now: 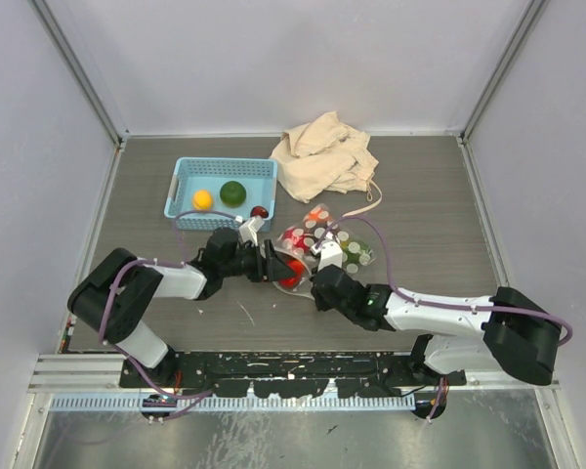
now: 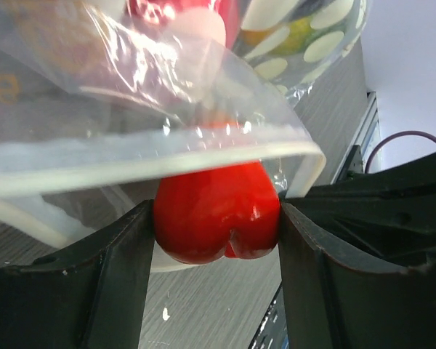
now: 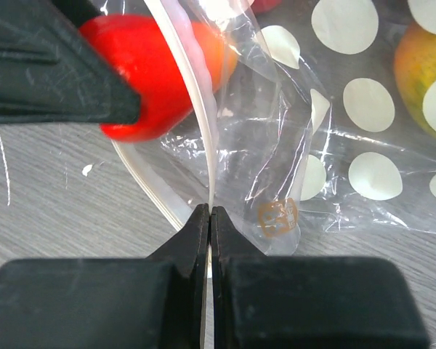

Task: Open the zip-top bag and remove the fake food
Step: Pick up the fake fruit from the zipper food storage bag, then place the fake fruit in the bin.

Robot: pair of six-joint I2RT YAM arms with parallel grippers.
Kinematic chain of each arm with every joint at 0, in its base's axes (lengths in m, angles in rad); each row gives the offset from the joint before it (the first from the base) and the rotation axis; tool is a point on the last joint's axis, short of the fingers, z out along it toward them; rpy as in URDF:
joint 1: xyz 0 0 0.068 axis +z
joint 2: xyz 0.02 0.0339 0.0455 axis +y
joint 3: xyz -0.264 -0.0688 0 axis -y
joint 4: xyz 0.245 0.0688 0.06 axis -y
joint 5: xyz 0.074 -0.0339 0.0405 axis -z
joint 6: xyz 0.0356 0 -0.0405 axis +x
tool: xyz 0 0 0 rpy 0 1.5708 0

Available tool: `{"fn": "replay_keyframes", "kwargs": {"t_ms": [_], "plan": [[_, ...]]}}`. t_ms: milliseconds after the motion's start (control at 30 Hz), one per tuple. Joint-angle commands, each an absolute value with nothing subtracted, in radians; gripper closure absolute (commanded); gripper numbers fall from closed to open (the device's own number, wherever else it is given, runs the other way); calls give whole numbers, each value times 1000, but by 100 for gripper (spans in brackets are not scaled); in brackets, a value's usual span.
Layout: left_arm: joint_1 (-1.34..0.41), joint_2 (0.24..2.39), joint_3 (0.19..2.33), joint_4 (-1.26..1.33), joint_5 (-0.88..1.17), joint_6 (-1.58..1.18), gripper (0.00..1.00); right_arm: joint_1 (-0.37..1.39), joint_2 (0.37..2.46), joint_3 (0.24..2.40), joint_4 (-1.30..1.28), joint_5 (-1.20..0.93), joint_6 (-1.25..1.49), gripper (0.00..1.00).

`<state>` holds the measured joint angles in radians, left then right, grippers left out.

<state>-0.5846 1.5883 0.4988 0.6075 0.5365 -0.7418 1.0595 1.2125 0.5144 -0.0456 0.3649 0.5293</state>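
Note:
The zip-top bag [image 1: 334,240], clear with white dots, lies mid-table with its mouth turned left. A red piece of fake food [image 2: 218,211] sits at that mouth, just under the white zip strip [image 2: 167,163]. My left gripper [image 2: 216,243] is shut on it, one finger pressed to each side. My right gripper [image 3: 211,214] is shut on the bag's lip [image 3: 207,145], pinching the strip's edge. More fake food stays inside the bag, among it a yellow-green piece [image 3: 421,65]. In the top view the left gripper [image 1: 276,267] and the right gripper [image 1: 315,281] meet at the bag's mouth.
A light blue basket [image 1: 188,174] at the back left holds a yellow [image 1: 203,199], a green [image 1: 233,192] and a dark maroon piece [image 1: 260,211]. A beige cloth bag [image 1: 322,156] lies bunched behind the zip-top bag. Walls enclose the table on three sides.

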Motion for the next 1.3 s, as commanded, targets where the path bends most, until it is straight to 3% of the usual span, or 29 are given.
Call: {"fn": "replay_keyframes", "kwargs": {"t_ms": [0, 667, 1267], "plan": [[-579, 1578, 482, 685, 587, -749, 70, 1054, 1236, 583, -30, 474, 519, 99], [-502, 1375, 392, 647, 690, -795, 70, 945, 1247, 589, 41, 373, 409, 99], [-176, 1194, 527, 329, 791, -779, 71, 936, 1187, 531, 73, 335, 409, 99]]}}
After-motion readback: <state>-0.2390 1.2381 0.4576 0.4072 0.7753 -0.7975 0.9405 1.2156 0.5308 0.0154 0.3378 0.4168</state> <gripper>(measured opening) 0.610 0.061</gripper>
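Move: The left hand already grips the fake red pepper, still inside the bag's mouth; the blue basket's middle lies about 18 cm ahead, 14 to its left and some 4 lower. In the basket, the avocado sits around 18 ahead and 12 left, the dark red fruit 14 ahead and 6 left. From the right hand, which still pinches the bag's lip, the red pepper is roughly 7 cm left and 3 ahead. Keeping its grip on the red pepper, the left hand first eases back about 2 cm, then draws it out of the bag's mouth to the left and up, about 8 cm each way, swinging forward towards the basket at the end as the fingertips tip up some 10 degrees and turn slightly counter-clockwise. Meanwhile the right hand keeps its closed pinch on the bag's lip and carries it forward about 4 cm, away from the departing pepper, rising a little later on. ##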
